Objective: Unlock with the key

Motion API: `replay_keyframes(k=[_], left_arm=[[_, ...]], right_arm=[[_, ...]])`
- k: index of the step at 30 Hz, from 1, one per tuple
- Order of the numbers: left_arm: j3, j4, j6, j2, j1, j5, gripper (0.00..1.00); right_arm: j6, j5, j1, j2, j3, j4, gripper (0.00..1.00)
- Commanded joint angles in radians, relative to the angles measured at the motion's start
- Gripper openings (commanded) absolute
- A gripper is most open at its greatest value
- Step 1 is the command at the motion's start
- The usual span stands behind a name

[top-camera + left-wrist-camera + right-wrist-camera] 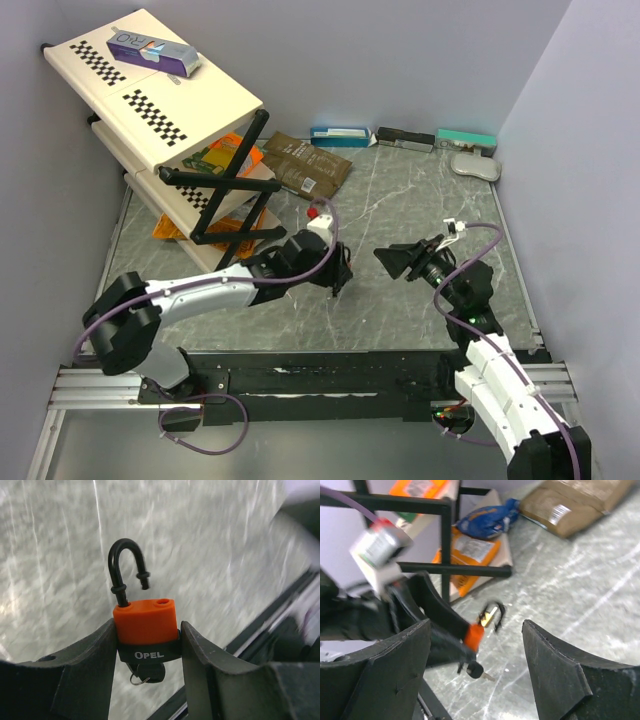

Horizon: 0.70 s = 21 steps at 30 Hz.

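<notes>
An orange padlock [145, 625] with a black "OPEL" band is clamped between my left gripper's [147, 626] fingers, held above the marble table. Its black shackle [125, 565] stands open, one end free of its hole. A black-headed key [150, 672] with a small ring hangs at the lock's underside. In the right wrist view the padlock [474, 636] and the key [476, 670], with a silver blade showing, lie ahead of my right gripper [476, 630], which is open, empty and apart from them. In the top view the left gripper [337, 272] faces the right gripper [395, 258].
A cream folding shelf rack [160, 100] with black crossed legs stands back left, a purple box [155, 50] on top and orange packets [210, 215] below. A brown pouch [305, 162] lies behind the arms. Boxes [400, 137] line the back wall.
</notes>
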Motion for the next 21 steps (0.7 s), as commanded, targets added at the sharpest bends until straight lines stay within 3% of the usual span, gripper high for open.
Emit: replay_keyframes(k=[1, 3, 7, 10, 17, 21], left_arm=[[-0.082, 0.116, 0.175, -0.132, 0.011, 0.146, 0.01], [-0.12, 0.151, 0.213, -0.189, 0.023, 0.224, 0.01], [-0.241, 0.272, 0.252, -0.283, 0.096, 0.558, 0.01], [-0.266, 0.299, 0.256, -0.324, 0.126, 0.678, 0.01], [-0.271, 0.293, 0.255, -0.344, 0.152, 0.821, 0.01], [-0.277, 0.274, 0.244, -0.363, 0.155, 0.753, 0.01]], right_arm=[[-0.029, -0.109, -0.005, 0.023, 0.083, 0.023, 0.81], [-0.026, -0.161, -0.004, 0.046, 0.101, 0.036, 0.82], [-0.035, -0.23, 0.019, 0.083, 0.118, 0.071, 0.83], [-0.049, -0.261, 0.065, 0.103, 0.126, 0.083, 0.84], [-0.124, -0.282, 0.206, 0.14, 0.169, 0.065, 0.84], [-0.135, -0.198, 0.237, 0.141, 0.183, 0.002, 0.84]])
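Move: My left hand still grips the orange padlock by its body, key in its foot and shackle already open. It lies about 10 cm to the left of my open right fingers, 2 cm farther forward and some 5 cm lower. The right gripper is thus about 10 cm to my left hand's right, 2 cm back and 5 cm above. The brass padlock lies on the table, roughly 20 cm left, 5 cm ahead and 20 cm below my right hand. I draw the held orange padlock back about 9 cm with my left hand, slightly left too, dipping briefly before lifting, and swing it roughly 35 degrees clockwise. My right hand follows left and back, turning counter-clockwise, its fingers staying wide open as they close in on the shackle. ##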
